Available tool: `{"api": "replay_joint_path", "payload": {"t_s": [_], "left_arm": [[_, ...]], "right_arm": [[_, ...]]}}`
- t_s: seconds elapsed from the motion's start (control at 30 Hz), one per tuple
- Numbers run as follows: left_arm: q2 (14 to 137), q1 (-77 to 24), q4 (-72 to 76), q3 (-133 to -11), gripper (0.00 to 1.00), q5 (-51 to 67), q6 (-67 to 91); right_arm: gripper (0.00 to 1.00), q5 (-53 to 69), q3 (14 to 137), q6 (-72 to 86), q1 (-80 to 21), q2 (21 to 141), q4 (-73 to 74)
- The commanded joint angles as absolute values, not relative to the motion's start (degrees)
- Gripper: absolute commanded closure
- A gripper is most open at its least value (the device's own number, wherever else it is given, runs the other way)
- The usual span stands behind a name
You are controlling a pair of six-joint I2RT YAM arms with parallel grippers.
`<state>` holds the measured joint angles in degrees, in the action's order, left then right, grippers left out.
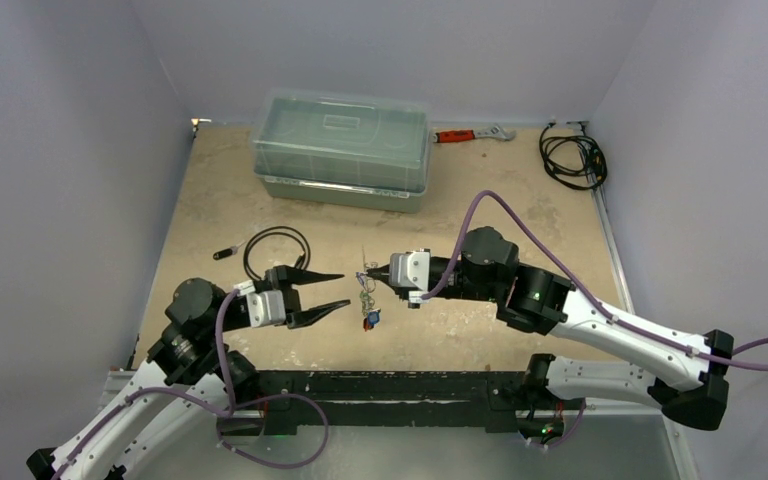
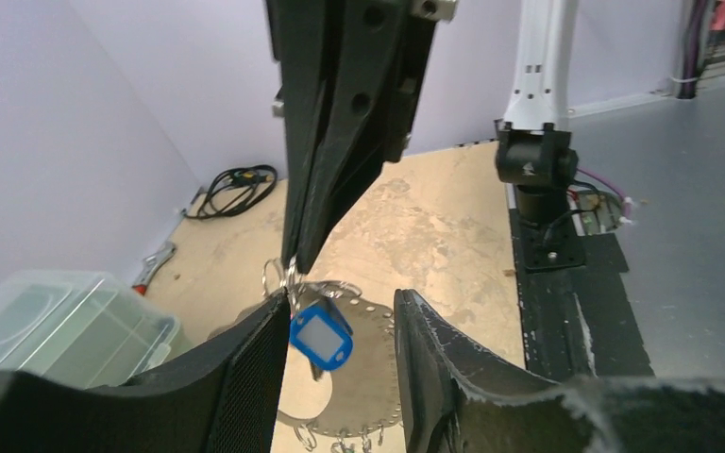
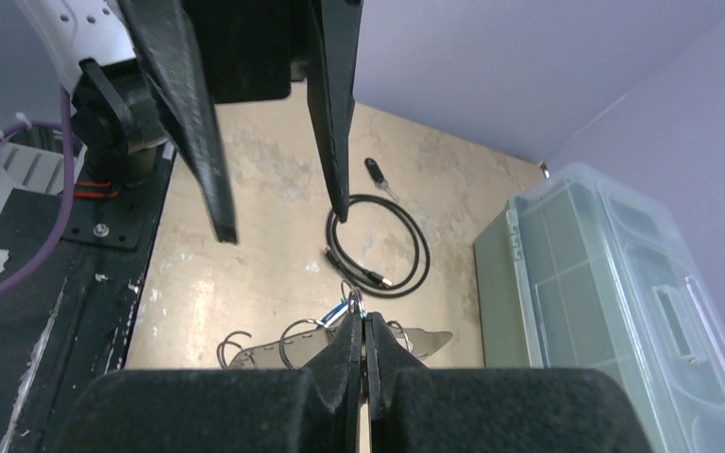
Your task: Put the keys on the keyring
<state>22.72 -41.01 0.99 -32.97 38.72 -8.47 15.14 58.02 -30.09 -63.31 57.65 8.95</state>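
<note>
The keyring (image 2: 378,363), a flat grey metal plate with small holes and little wire rings round its rim, hangs above the table. My right gripper (image 3: 360,319) is shut on a small split ring (image 3: 354,300) at its upper rim. A key with a blue tag (image 2: 321,338) dangles from that ring. From above, the keyring (image 1: 365,292) shows edge-on with the blue tag (image 1: 372,318) at its lower end. My left gripper (image 2: 340,298) is open, its fingertips still a little short of the keyring and the blue tag. Both grippers (image 1: 325,294) (image 1: 372,276) face each other.
A clear lidded plastic box (image 1: 340,150) stands at the back, with an orange-handled wrench (image 1: 470,133) to its right. A black cable bundle (image 1: 572,158) lies in the back right corner. A thin black cable loop (image 1: 275,250) and a small black stick (image 1: 225,252) lie behind my left gripper.
</note>
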Motion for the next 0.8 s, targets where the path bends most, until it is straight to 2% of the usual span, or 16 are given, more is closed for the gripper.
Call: {"api": "replay_joint_path", "payload": {"t_s": [0.0,0.33,0.63,0.77], "left_arm": [[22.98,-41.14,0.91,-33.39,0.60,33.34,-9.06],[25.11,-41.18,1.21,-33.76,0.73,33.16,-8.73],[25.75,-41.15,1.84,-33.72,0.80,33.93,-8.07],[25.81,-41.15,1.93,-33.64,0.93,34.09,-8.05]], "right_arm": [[1.00,17.72,58.92,-29.76,-63.28,56.24,2.81],[1.00,21.21,59.02,-29.00,-63.37,56.85,1.61],[1.00,22.29,59.44,-28.72,-63.59,57.76,1.83],[1.00,22.41,59.55,-28.72,-63.80,57.86,1.64]]}}
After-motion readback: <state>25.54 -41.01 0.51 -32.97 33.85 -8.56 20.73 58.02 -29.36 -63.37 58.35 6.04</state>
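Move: The right fingers already pinch the small key ring at their tips, about 1 cm to their left and 1 cm below. From the open left hand that ring is some 3 cm ahead, 4 cm right and 2 cm lower. The blue key tag hangs about 3 cm straight below the ring; the grey metal keyring plate is centred some 6 cm under it and 1 cm nearer the base. Left hand goes about 2 cm forward, slightly down, closing around the ring the right brings back and left. ##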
